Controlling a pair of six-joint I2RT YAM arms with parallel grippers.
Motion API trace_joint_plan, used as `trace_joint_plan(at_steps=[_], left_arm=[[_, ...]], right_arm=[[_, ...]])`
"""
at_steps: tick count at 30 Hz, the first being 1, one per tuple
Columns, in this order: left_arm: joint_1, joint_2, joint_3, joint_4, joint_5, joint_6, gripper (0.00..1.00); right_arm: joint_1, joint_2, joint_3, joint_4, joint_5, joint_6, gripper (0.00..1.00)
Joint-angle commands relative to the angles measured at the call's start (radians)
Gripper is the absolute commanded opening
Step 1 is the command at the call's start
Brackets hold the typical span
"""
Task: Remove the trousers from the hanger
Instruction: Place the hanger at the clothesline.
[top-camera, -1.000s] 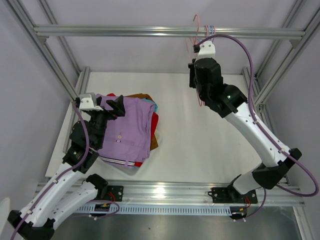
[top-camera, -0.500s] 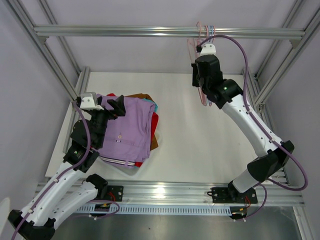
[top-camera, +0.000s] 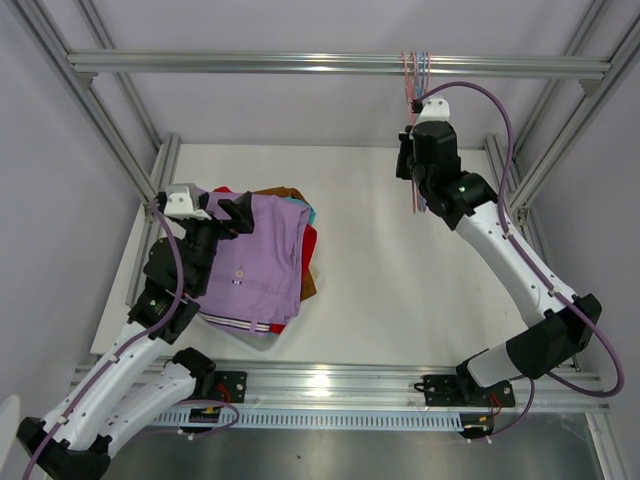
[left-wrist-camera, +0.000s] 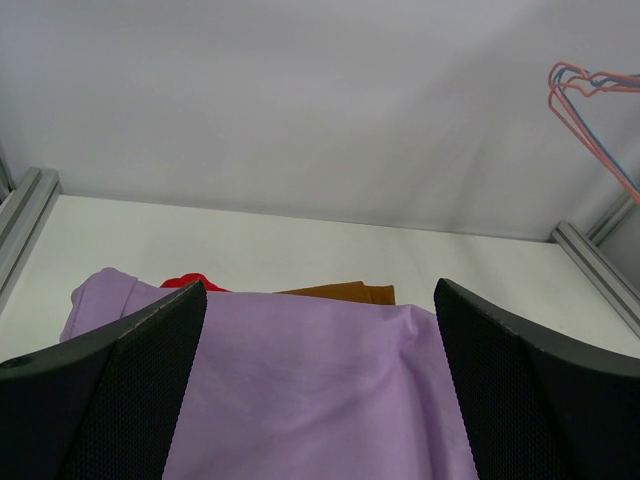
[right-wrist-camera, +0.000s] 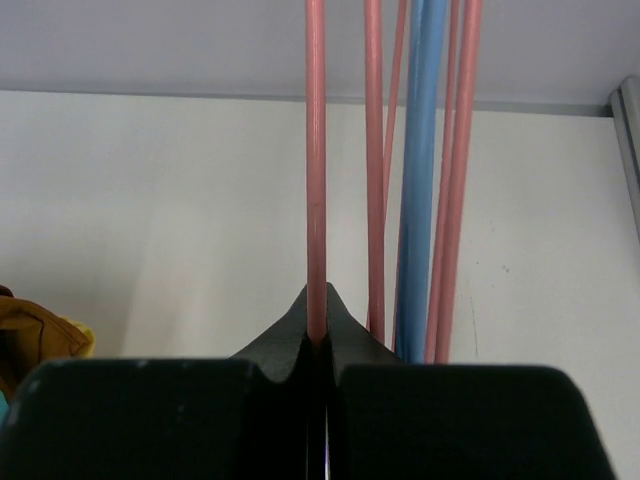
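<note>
The trousers lie in a folded pile on the left of the table, lilac (top-camera: 262, 262) on top with brown (top-camera: 285, 192), teal (top-camera: 311, 214) and red (top-camera: 310, 245) edges showing beneath. My left gripper (top-camera: 225, 212) hovers open just over the lilac trousers (left-wrist-camera: 300, 380), nothing between its fingers (left-wrist-camera: 130, 380). My right gripper (top-camera: 408, 160) is up by the back rail, shut on a bare pink hanger (right-wrist-camera: 316, 150). That hanger hangs straight down beside other pink and blue hangers (right-wrist-camera: 425, 150).
The hangers hook over the aluminium back rail (top-camera: 300, 64). Frame posts (top-camera: 545, 140) rise at both sides of the white table (top-camera: 400, 270). The hangers also show far right in the left wrist view (left-wrist-camera: 590, 90).
My right arm has swung right and down with the pink hanger, bringing it in line with the other hangers under the rail. The left arm and the pile have stayed still.
</note>
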Motion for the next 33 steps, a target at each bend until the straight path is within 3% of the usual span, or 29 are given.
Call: trace_joint_plan(at_steps=[1, 19, 26, 33], left_arm=[[0.012, 0.004, 0.014, 0.012, 0.024, -0.022, 0.99], [0.012, 0.012, 0.019, 0.006, 0.042, -0.028, 0.99], [0.012, 0.015, 0.019, 0.007, 0.045, -0.029, 0.99], [0.012, 0.024, 0.022, 0.001, 0.044, -0.028, 0.99]], right_arm=[[-0.016, -0.031, -0.023, -0.053, -0.018, 0.018, 0.00], [-0.053, -0.051, -0.039, -0.035, -0.104, 0.091, 0.01], [-0.053, -0.095, -0.054, -0.049, -0.127, 0.099, 0.20], [-0.051, -0.175, -0.077, -0.085, -0.150, 0.113, 0.29]])
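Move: The pink hanger is already pinched in the right hand's shut fingers. The clothesline it hangs from runs crosswise about 14 cm ahead of that hand, at the hanger's hook neither left nor right, and some 16 cm above. The other pink and blue hangers hang bunched about 3 cm to the right, their middles roughly 12 cm ahead and level in height. From the idle left hand, that spot on the line is about 25 cm forward, 30 cm to the right and 16 cm up. The pink hanger stays held by the right hand beside the bunch, nearly in place, while the wrist rolls some 5 degrees, left side rising. Then the fingers open to about a quarter of their range, letting go of the rod, and the hand draws back about 3 cm, easing slightly right, dipping a little and coming back up. ##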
